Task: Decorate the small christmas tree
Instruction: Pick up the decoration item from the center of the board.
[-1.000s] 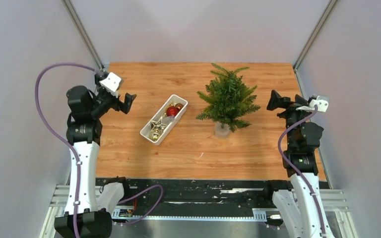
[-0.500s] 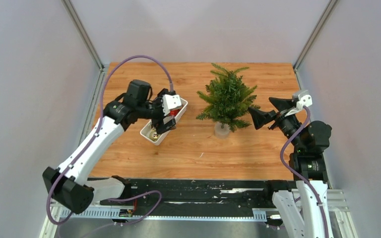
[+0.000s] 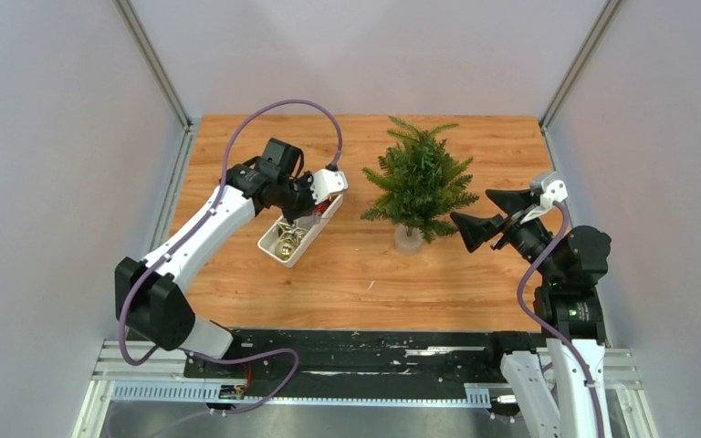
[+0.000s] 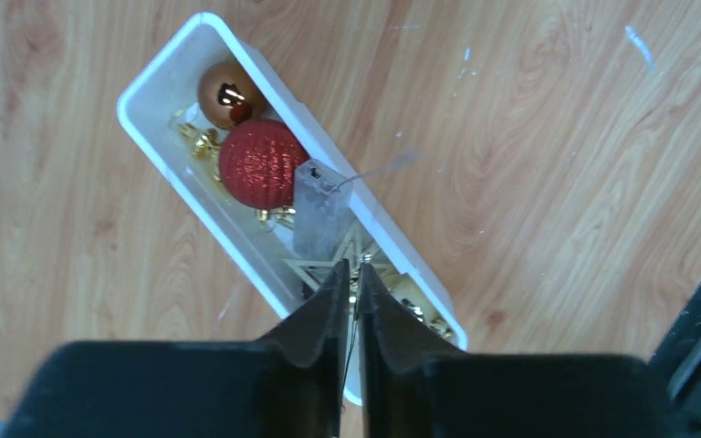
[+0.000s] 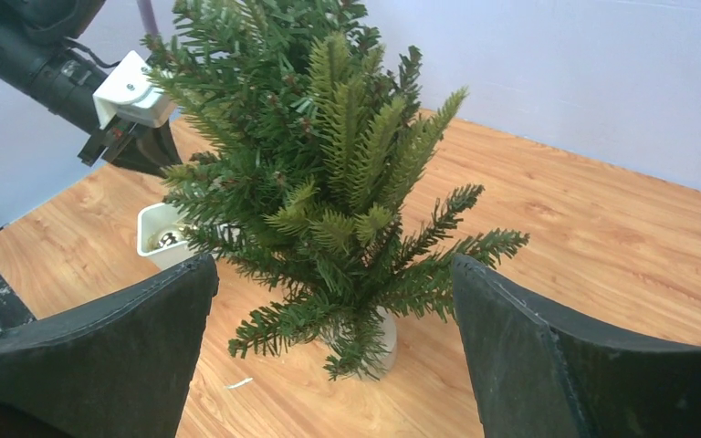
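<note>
The small christmas tree [image 3: 420, 182] stands in a clear round base [image 3: 408, 239] at the middle of the wooden table. To its left, a white tray [image 3: 269, 245] holds a red glitter ball [image 4: 262, 162], a bronze ball [image 4: 228, 88], a clear little box [image 4: 321, 208] and a gold star ornament [image 4: 315, 271]. My left gripper [image 4: 349, 272] reaches down above the tray. Its jaws are almost together above the star, with a thin thread running between them. My right gripper [image 3: 484, 214] hangs wide open just right of the tree [image 5: 329, 164], facing it.
The tray's rim [image 4: 160, 73] lies diagonally on the wood. A small white scrap [image 5: 239, 383] lies on the table in front of the tree. Grey walls and metal posts enclose the table on three sides.
My left arm swung from the table's left edge to above the tray, came down and closed its jaws. My right gripper moved left, toward the tree, staying open.
</note>
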Tool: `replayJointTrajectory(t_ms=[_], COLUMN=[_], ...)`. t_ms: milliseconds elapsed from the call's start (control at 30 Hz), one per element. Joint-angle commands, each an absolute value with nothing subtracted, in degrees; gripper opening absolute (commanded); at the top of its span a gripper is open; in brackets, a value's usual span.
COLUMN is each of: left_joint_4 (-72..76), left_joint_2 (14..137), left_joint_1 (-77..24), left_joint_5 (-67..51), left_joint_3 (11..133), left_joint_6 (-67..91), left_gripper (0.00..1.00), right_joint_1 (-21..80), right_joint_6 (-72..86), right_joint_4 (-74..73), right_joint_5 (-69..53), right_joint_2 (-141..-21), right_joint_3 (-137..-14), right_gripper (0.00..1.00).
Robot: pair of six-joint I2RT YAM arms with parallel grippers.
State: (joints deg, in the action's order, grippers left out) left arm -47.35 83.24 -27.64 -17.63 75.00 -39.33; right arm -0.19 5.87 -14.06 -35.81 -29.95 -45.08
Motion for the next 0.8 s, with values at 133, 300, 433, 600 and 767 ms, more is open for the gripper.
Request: replayJointTrajectory(t_ms=[133,300,433,600,767], left_joint_4=[-48.3,-47.4,-44.8,-46.1,-54.4], left_joint_2=[77.2,72.2,68.0,64.4,64.7], left_joint_1=[-27.6,-27.7,-27.7,-27.7,-27.7], left_joint_5=[-19.1,-13.6,-8.3,-8.5,-18.0], left_joint_3=[84.5,89.4,92.4,99.0,111.5], left_joint_6=[-34.9,-31.3,-29.5,-27.5,-23.9], left_gripper=[0.0,0.0,0.0,0.0,0.0], right_joint_1=[-0.2,-0.2,-0.2,-0.2,-0.2], right_joint_6=[6.8,7.4,8.6,9.7,11.5], right_joint_4=[-14.0,-14.1,-13.9,-13.7,-13.3], right_joint_5=[-42.5,-44.7,-46.2,-48.6,-53.8], right_joint_2=[-29.7,-29.1,-29.3,-30.5,-32.2], right_joint_3=[-50.2,-52.1,-53.4,-55.4,-60.7], right_gripper=[1.0,1.0,1.0,1.0,1.0])
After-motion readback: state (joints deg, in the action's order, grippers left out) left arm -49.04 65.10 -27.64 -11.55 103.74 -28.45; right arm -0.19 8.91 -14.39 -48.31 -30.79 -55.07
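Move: The clear ornament in the white box lies about 5 cm ahead of the left hand, 4 cm to its right and 12 cm below; its thread already runs up between the nearly shut fingertips. From this hand, at about the same depth, the gold star is 2 cm ahead and 1 cm left, the red ball some 10 cm ahead and 6 cm right. From the right hand the ornament is roughly 13 cm ahead, 39 cm left and 28 cm below. The left fingertips finish closing on the ornament's thread and keep it pinched while the hand climbs, slowly and then fast, about 30 cm up from the box, easing back a little at the end; the wrist swings the fingers up some 45 degrees, from steeply down to nearly level, pointing forward and right. Meanwhile the open right hand rises about 6 cm and draws back, drifting left and turning slightly counter-clockwise. ##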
